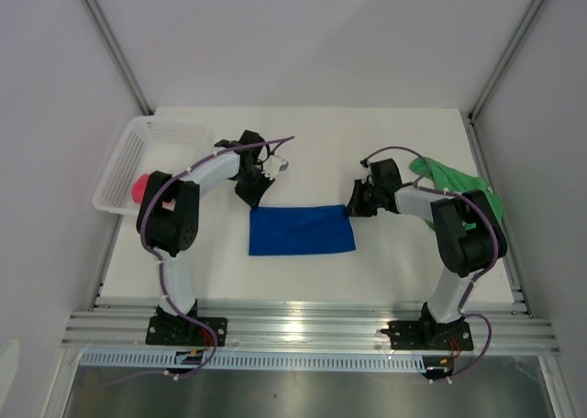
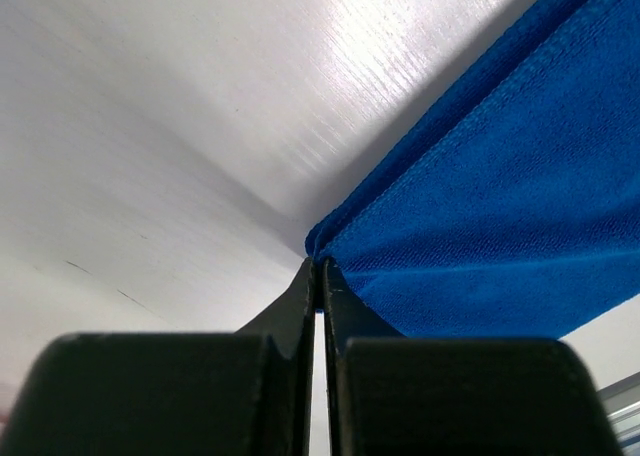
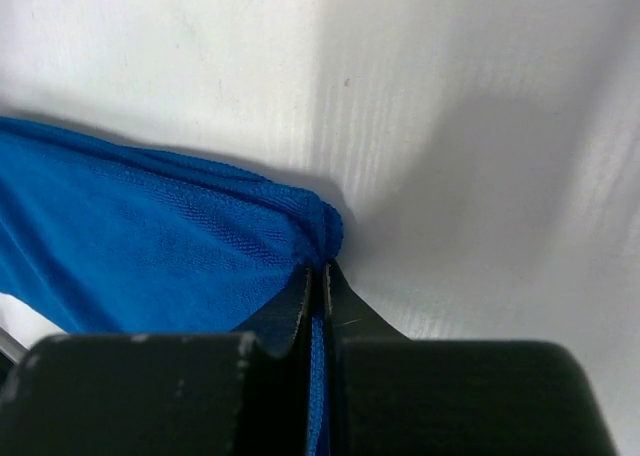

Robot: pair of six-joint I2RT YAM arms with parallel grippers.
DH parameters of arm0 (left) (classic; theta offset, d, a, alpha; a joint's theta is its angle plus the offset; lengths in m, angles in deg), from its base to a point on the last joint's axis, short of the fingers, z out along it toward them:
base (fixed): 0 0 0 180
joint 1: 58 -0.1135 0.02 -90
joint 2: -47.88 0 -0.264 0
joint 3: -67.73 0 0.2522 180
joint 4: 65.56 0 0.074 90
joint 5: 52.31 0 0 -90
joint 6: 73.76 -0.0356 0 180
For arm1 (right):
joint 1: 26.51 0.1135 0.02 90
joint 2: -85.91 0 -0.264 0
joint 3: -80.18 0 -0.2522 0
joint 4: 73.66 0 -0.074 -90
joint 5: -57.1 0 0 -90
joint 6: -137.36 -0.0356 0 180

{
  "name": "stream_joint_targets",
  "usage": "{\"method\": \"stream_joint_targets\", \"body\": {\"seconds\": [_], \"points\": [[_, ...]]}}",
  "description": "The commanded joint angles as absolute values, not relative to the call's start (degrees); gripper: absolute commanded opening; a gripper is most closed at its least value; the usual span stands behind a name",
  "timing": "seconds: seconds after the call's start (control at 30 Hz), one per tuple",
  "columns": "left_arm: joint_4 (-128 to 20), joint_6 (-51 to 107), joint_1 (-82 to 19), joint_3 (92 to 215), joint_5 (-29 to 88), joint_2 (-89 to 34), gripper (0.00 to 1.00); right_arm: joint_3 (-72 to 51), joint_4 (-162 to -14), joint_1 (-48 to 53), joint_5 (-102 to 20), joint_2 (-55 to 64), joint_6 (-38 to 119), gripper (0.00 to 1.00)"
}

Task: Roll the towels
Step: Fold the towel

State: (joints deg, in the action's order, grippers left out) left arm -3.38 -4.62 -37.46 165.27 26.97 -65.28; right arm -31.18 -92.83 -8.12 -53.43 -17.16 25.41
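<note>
The blue towel lies folded into a flat rectangle in the middle of the table. My left gripper is at its far left corner, and in the left wrist view that gripper is shut on the corner of the blue towel. My right gripper is at the far right corner; in the right wrist view it is shut on the blue towel, with blue cloth showing between the fingers. A green towel lies crumpled at the right, partly under the right arm. A pink-red towel sits in the basket's near end.
A white mesh basket stands at the far left edge of the table. Walls close in the table on the left, right and back. The arm bases are bolted to a metal rail along the near edge.
</note>
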Motion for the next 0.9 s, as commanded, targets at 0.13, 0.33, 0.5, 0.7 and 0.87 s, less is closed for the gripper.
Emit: {"method": "stream_joint_targets", "body": {"seconds": [0.13,0.33,0.5,0.7,0.87], "points": [[-2.76,-3.88,-37.87,164.99,28.46,-65.32,0.01,-28.84,-92.35,-10.34,-49.06,-15.96,24.42,0.0],[-2.67,-3.88,-37.87,165.33,28.81,-65.5,0.01,-28.66,-92.7,-10.42,-48.01,-15.25,23.72,0.0],[-2.15,-3.97,-37.87,166.65,27.06,-66.02,0.26,-27.09,-93.84,-10.42,-48.8,-15.86,23.8,0.29],[-0.48,-3.09,-37.87,170.69,26.53,-64.8,0.47,-25.06,-99.54,-10.51,-44.16,-12.99,24.51,0.44],[1.54,-2.22,-37.87,171.92,26.79,-59.0,0.49,-24.09,-105.08,-9.38,-35.02,-5.33,24.33,0.44]]}}
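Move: At the blue towel's far edge, both hands already pinch it shut-fingered, one at each far corner. The folded towel's middle lies about 11 cm right and 6 cm back from the left hand, and 11 cm left and 6 cm back from the right hand, barely lower. The white basket is some 24 cm left and 10 cm ahead of the left hand; the green towel is about 27 cm right and 3 cm ahead of the right hand. Drawing its pinched corner forward and to the right by about 1.5 cm, the right hand tugs the far edge outward while the left keeps its own corner held in place. Then both open about halfway and let go; the right moves off rightward and up some 3 cm, turning slightly clockwise, and the left rises about 2 cm with a little forward drift. ##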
